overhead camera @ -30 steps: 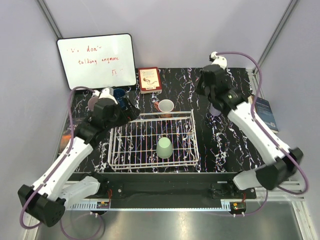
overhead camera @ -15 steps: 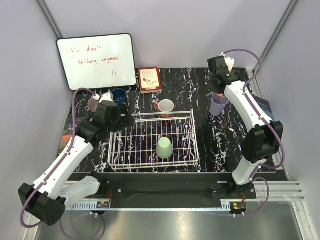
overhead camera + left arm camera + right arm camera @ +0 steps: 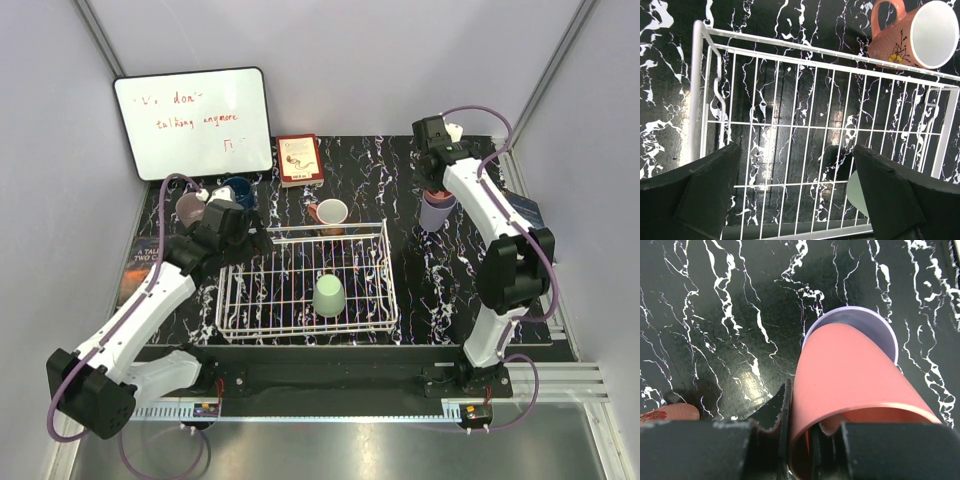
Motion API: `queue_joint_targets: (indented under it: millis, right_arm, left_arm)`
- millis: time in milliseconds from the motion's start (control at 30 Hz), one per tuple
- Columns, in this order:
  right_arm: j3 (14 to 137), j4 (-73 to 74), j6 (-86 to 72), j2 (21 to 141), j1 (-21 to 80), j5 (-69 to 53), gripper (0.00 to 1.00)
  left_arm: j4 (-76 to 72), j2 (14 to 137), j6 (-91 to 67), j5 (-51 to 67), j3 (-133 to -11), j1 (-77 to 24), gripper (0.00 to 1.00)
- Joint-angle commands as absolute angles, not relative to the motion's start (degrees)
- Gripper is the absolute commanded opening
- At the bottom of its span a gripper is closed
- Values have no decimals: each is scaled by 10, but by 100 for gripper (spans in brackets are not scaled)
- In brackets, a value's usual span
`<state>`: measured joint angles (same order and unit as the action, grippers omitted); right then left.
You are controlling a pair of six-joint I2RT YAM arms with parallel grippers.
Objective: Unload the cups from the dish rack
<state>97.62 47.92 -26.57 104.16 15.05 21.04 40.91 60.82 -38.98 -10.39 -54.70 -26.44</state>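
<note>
The white wire dish rack sits mid-table with one light green cup upside down in it. My right gripper is at the back right, shut on the wall of a pink cup. The pink cup's base hangs over the mouth of the lavender cup, which stands on the table. My left gripper is open and empty above the rack's back-left corner, and the green cup shows beside its right finger. A terracotta cup stands upright behind the rack. Mauve and dark blue cups stand at the back left.
A whiteboard leans at the back left and a red book lies beside it. Another book lies at the table's right edge and one at the left edge. Grey walls close in the table.
The right arm has folded in, its elbow swinging from the near right toward the back, with the pink cup now over the lavender cup. The left gripper shifted slightly right toward the rack's corner.
</note>
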Motion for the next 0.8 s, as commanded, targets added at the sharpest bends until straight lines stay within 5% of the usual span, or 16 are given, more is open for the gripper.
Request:
queue_joint_targets:
  millis: [0, 200, 367, 767]
  right_arm:
    - [997, 470, -275, 1056, 132, 189, 0]
    - [995, 468, -278, 1072, 116, 177, 0]
    - [992, 456, -272, 1060, 117, 160, 34]
    - [965, 396, -272, 943, 120, 121, 70]
  left_arm:
    - [386, 624, -383, -85, -541, -265, 99]
    - [383, 640, -383, -80, -541, -265, 99]
    - [381, 646, -381, -75, -544, -265, 99]
    - [372, 624, -372, -69, -548, -265, 99]
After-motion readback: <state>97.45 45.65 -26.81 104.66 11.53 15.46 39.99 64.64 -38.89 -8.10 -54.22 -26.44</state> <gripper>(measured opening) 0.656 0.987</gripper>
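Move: The purple cup stands under the pink cup held by the right hand, its middle about 3 cm ahead of that hand, 4 cm to its right and 8 cm below. The orange mug is some 22 cm to the right hand's left and 2 cm farther out, 10 cm down; the dish rack's middle lies about 27 cm left and 14 cm back, 11 cm down. From the left hand, the purple cup is roughly 21 cm ahead, 39 cm right and 8 cm lower. Downward and a little to its right, the right hand lowers the still-pinched pink cup some 3 cm into the mouth of the purple cup, then opens its fingers by about half their range, lets go of the rim and rises about 2.5 cm, easing back slightly left. The wide-open left hand sinks about 2 cm above the rack, holding nothing. ##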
